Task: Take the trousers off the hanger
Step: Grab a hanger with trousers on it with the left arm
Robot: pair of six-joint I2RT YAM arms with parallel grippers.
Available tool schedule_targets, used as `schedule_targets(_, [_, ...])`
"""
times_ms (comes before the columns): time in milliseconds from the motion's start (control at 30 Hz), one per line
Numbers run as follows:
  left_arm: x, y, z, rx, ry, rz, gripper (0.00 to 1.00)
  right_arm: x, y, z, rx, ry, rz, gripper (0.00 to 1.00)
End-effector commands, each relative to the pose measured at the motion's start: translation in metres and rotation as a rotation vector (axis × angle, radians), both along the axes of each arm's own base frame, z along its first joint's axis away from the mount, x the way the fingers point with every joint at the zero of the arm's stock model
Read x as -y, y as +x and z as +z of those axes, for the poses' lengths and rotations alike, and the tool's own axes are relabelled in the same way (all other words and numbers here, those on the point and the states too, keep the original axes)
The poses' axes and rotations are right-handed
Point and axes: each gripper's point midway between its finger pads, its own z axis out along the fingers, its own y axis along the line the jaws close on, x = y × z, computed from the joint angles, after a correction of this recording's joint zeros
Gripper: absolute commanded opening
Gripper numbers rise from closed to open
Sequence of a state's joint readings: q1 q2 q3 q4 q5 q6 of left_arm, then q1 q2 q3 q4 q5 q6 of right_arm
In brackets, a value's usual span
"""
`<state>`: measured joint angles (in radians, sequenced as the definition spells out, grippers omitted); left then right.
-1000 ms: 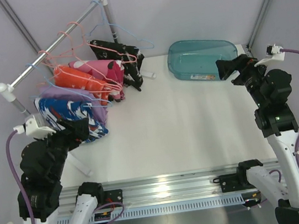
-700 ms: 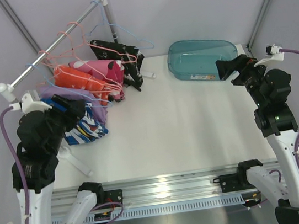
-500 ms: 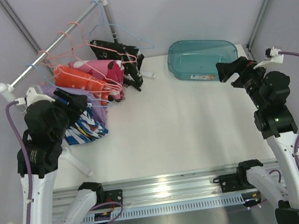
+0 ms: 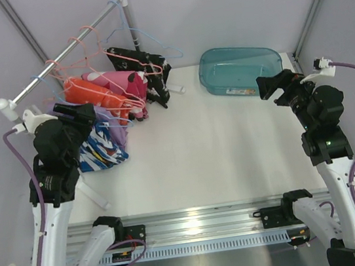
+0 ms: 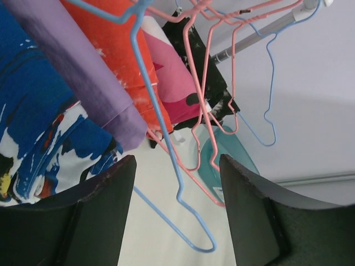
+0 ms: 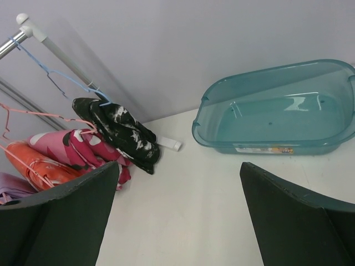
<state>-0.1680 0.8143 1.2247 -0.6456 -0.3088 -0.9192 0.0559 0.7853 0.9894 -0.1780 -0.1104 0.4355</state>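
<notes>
Five small trousers hang on wire hangers from a grey rail [image 4: 67, 52]: blue-white-red patterned [image 4: 104, 150], lavender [image 4: 116, 131], orange [image 4: 89, 92], pink-magenta [image 4: 121, 81] and black speckled [image 4: 144, 61]. My left gripper [image 4: 72, 113] is open and empty, raised right beside the blue-patterned and lavender pairs. In the left wrist view the blue pair [image 5: 33, 127], lavender pair [image 5: 83, 77] and a blue hanger [image 5: 166, 160] can be seen. My right gripper [image 4: 265, 85] is open and empty at the right, near the tub. The right wrist view shows the black pair [image 6: 122, 133].
A teal plastic tub [image 4: 240, 70] stands at the back right, also in the right wrist view [image 6: 277, 111]. The rack's white post [image 4: 129, 21] and foot [image 4: 175, 90] stand at the back. Grey walls close the sides and back.
My left gripper has moved back from in front of the blue-patterned trousers to beside the hanging pairs. The right gripper has barely shifted.
</notes>
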Motion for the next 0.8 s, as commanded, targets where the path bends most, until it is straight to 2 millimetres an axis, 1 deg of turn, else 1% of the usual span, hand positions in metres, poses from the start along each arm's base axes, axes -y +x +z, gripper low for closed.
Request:
schedule_targets(0, [-0.006,0.017,0.022,0.089,-0.022,0.047,0.68,0.002,-0.003,0.004,0.024,-0.023,-0.006,0.99])
schedule_targets(33, [-0.005,0.022,0.019,0.079,-0.016,0.045,0.67,0.002,-0.003,0.003,0.021,-0.023,-0.008,0.99])
schedule_targets(133, [-0.003,0.030,0.022,0.083,0.000,0.033,0.67,0.005,-0.003,0.000,0.013,-0.031,-0.020,1.00])
schedule_targets(233, [-0.006,0.039,0.010,0.028,0.025,0.056,0.65,0.007,-0.003,-0.001,0.006,-0.041,-0.034,0.99])
schedule_targets(267, [-0.007,0.042,0.005,0.009,0.034,0.061,0.63,0.008,-0.004,-0.001,0.006,-0.043,-0.037,0.99])
schedule_targets(333, [-0.010,0.043,0.003,0.000,0.048,0.077,0.61,0.010,-0.006,0.000,0.013,-0.047,-0.046,0.99])
schedule_targets(367, [-0.011,0.045,-0.001,-0.005,0.053,0.081,0.58,0.011,-0.006,0.000,0.014,-0.046,-0.053,0.99])
schedule_targets(433, [-0.013,0.048,-0.009,-0.003,0.064,0.092,0.54,0.013,-0.005,-0.001,0.015,-0.052,-0.065,0.99])
schedule_targets(467, [-0.013,0.048,-0.005,0.012,0.066,0.093,0.54,0.015,-0.005,0.000,0.015,-0.054,-0.071,0.99])
schedule_targets(500, [-0.013,0.048,-0.009,0.013,0.070,0.092,0.52,0.015,-0.005,0.001,0.018,-0.056,-0.076,0.99])
schedule_targets(533, [-0.013,0.050,-0.005,0.032,0.074,0.091,0.50,0.016,-0.004,-0.001,0.011,-0.058,-0.076,0.99])
schedule_targets(567, [-0.012,0.051,-0.006,0.034,0.078,0.083,0.45,0.016,-0.004,0.000,0.012,-0.060,-0.078,0.99])
schedule_targets(667, [-0.013,0.053,-0.003,0.046,0.099,0.080,0.28,0.016,-0.004,0.002,0.017,-0.058,-0.078,0.99])
schedule_targets(733, [-0.014,0.052,-0.005,0.051,0.127,0.078,0.21,0.016,-0.004,0.003,0.020,-0.056,-0.081,1.00])
schedule_targets(767, [-0.016,0.052,0.002,0.079,0.135,0.084,0.16,0.016,-0.004,0.002,0.018,-0.055,-0.081,0.99])
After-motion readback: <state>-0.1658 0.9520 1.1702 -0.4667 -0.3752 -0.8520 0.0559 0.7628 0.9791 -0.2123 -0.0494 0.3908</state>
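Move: The near arm of the front blue hanger, sloping down across the left hand's path, is about 5 cm ahead, level sideways and some 2 cm lower. Its patterned trousers hang roughly 5 cm ahead, 7 cm left and 12 cm below the hand. The lavender trousers are around 9 cm ahead, 5 cm left and 11 cm below. From the right hand, the blue hanger's arm is about 50 cm left, 2 cm ahead and slightly lower. The left fingertips come to pinch the thin sloping arm of the front blue hanger: with the gripper part open, the hand reaches about 5 cm forward, rising barely at first and then dipping some 2.5 cm to take the wire between the pads. It then all but stops, and the fingers close most of the way, the wrist rolling only some 5 degrees. ##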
